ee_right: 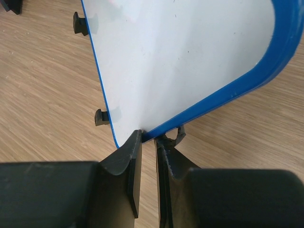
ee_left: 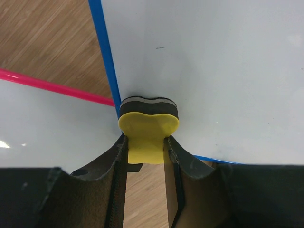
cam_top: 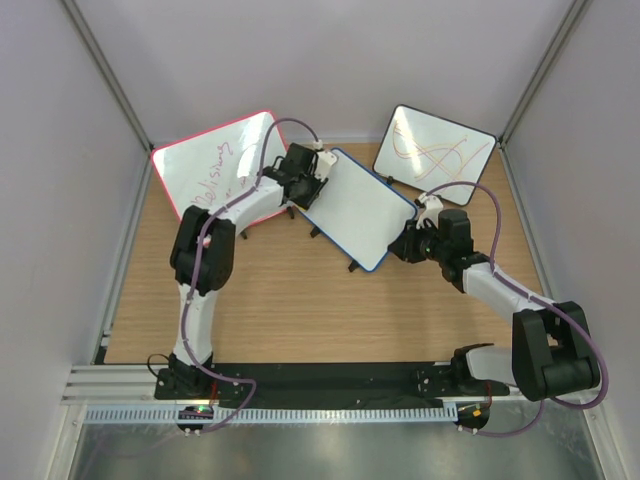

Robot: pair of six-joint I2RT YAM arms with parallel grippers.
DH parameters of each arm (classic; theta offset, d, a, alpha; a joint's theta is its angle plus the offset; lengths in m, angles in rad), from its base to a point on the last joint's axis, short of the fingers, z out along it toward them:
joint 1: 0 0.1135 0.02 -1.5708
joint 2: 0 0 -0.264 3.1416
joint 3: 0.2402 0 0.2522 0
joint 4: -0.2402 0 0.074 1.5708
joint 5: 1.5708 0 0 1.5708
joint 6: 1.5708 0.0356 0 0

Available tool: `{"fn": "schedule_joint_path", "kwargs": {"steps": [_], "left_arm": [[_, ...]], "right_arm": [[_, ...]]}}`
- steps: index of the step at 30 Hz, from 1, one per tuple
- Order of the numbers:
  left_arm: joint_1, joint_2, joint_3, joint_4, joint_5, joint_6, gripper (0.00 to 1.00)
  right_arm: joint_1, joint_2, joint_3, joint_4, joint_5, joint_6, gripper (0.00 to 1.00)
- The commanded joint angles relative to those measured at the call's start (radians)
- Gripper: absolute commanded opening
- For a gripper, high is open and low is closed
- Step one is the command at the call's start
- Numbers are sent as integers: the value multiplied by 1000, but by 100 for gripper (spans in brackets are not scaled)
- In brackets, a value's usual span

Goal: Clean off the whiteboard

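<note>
The blue-framed whiteboard stands tilted in the middle of the table; its white face shows no writing in any view. My left gripper is shut on a yellow eraser with a black felt pad, pressed against the board's face near its far left corner. My right gripper is shut on the board's blue edge at its near right side. Small black feet stick out from the board's lower edge.
A pink-framed board with red handwriting lies at the back left, right behind the left gripper; its frame shows in the left wrist view. A black-framed board with orange and red scribbles stands at the back right. Grey walls enclose the wooden table.
</note>
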Motion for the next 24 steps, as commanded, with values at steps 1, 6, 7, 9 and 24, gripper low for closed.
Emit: {"fn": "schedule_joint_path", "kwargs": {"steps": [1,6,7,9,24], "left_arm": [[-16,-31,-22,44,49,10,0],[-22,-93,-55,22,132,-26,1],[-36,-99,-67,21,140,-31,0],[-53,-111,-98,19,151,-33,0],[-10,-355,-211,-74,273,-14,0]], "right_arm": [[23,-25,3,1,-45,-38,1],[23,-26,3,3,-45,-38,1],[23,-26,2,3,-45,-38,1],[23,-26,2,1,-43,-38,1],[24,-20,5,-5,-25,-38,1]]}}
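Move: The left hand, eraser in its fingers, is at the left corner of the blue-framed whiteboard. The middle of the board's near-left edge lies about 8 cm back and 7 cm right, some 2 cm below; the board's middle is level ahead, 12 cm right. The pink-framed board centres about 18 cm left and 9 cm ahead. From the right hand, which grips the blue frame, that near-left edge's middle is roughly 14 cm left and 3 cm ahead. The eraser, still gripped in the left hand, drags over the whiteboard beside its near-left edge, back and to the right, about 6 to 7 cm. The left hand then lifts it off, rising some 6 cm as it eases a little farther back and slightly left, wrist tilting by around 10 degrees. The right hand stays put, keeping its pinch on the blue frame. ##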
